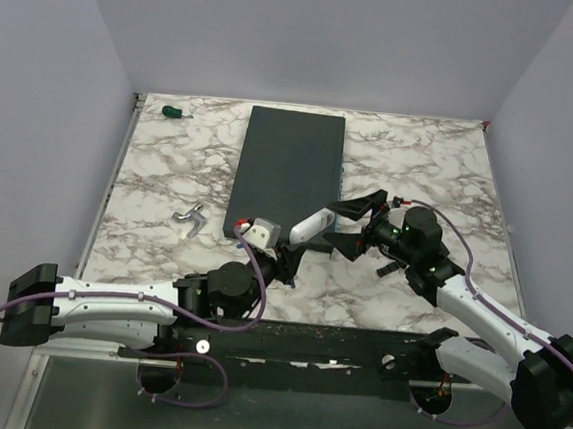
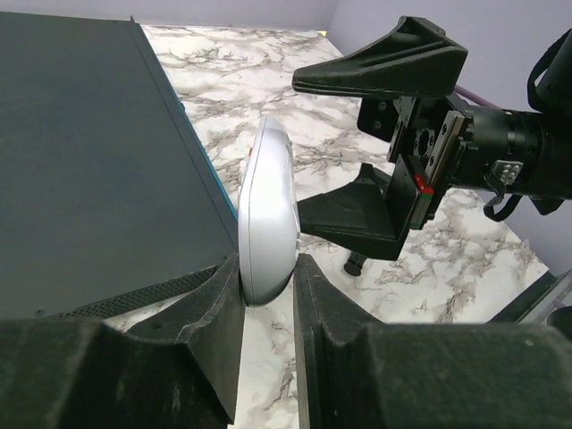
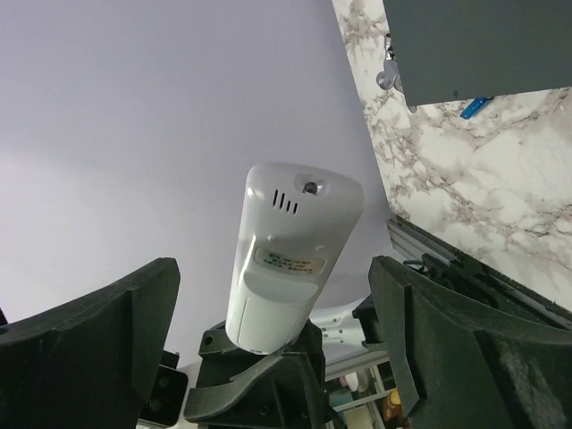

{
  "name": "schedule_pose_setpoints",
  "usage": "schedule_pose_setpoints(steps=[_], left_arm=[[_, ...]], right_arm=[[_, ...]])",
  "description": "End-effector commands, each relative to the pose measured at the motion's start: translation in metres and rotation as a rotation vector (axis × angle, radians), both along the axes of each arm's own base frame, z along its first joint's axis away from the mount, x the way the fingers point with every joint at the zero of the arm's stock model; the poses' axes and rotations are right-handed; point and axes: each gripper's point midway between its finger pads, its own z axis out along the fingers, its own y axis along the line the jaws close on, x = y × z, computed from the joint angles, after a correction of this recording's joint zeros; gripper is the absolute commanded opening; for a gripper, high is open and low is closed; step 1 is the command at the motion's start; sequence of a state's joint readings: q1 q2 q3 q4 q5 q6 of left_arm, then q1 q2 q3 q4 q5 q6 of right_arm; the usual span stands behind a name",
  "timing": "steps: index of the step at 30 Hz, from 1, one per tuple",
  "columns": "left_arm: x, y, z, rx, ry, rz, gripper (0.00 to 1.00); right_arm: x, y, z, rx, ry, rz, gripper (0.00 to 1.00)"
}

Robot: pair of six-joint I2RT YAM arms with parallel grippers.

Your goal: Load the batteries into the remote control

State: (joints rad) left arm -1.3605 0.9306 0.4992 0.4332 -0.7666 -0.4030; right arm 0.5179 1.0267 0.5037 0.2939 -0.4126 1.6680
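My left gripper [image 2: 268,273] is shut on the near end of the white remote control [image 2: 266,219], holding it on edge above the table. In the top view the remote control [image 1: 311,224] slants up to the right from the left gripper [image 1: 288,255]. My right gripper [image 1: 351,223] is open, one finger on each side of the remote's free end, touching nothing. The right wrist view shows the remote control's [image 3: 290,250] back with its label and closed cover, between the wide jaws of the right gripper [image 3: 273,268]. One small blue battery [image 3: 474,107] lies by the slab's edge. The other is out of view.
A large dark grey slab [image 1: 290,170] lies just left of and behind the remote. A green-handled screwdriver [image 1: 178,114] sits at the far left corner. A small metal piece [image 1: 188,218] lies left of the slab. A black tool [image 1: 387,271] rests under the right arm.
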Motion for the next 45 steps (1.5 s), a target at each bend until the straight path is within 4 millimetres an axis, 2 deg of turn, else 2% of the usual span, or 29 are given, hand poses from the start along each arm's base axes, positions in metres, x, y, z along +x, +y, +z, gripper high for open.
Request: schedule_pose_setpoints(steps=[1, 10, 18, 25, 37, 45], left_arm=[[0.002, -0.006, 0.010, -0.030, -0.025, -0.008, 0.00], [0.000, -0.017, 0.013, -0.030, -0.033, -0.034, 0.00], [0.001, -0.019, 0.012, -0.019, -0.037, -0.039, 0.00], [0.003, -0.023, 0.010, 0.006, -0.039, -0.030, 0.00], [0.006, -0.031, 0.009, 0.026, -0.039, -0.022, 0.00], [0.014, -0.026, 0.008, 0.044, -0.033, 0.046, 0.00]], right_arm=[[-0.005, 0.007, 0.015, 0.047, -0.010, 0.046, 0.95], [-0.007, 0.015, 0.014, 0.060, 0.006, 0.078, 0.89], [-0.011, 0.023, 0.021, 0.078, -0.006, 0.106, 0.74], [-0.013, 0.031, 0.031, 0.066, -0.037, 0.121, 0.74], [-0.022, 0.042, 0.035, 0.054, -0.053, 0.144, 0.69], [-0.031, 0.046, 0.043, 0.053, -0.063, 0.152, 0.65]])
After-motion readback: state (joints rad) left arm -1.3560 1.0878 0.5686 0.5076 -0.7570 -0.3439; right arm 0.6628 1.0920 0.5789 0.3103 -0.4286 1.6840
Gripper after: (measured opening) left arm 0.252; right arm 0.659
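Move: The right hand, open and empty, has the remote control's middle about 4 cm to its left, 1 cm back and 2 cm above it. The dark blue battery lies some 8 cm left and 8 cm back, the black box's middle 12 cm left and 19 cm ahead, both roughly 20 cm lower. The left hand still grips the remote's near end, its middle about 4 cm ahead, 3 cm right and 2 cm up. The right fingers come to flank the remote on both sides, whether they touch it can't be told: the right hand travels about 5 cm left and back, rising slightly midway, turning some 10 degrees counter-clockwise and narrowing from wide open by roughly a third. Meanwhile the left hand keeps its grip and eases the remote about 3 cm right, into those jaws. ##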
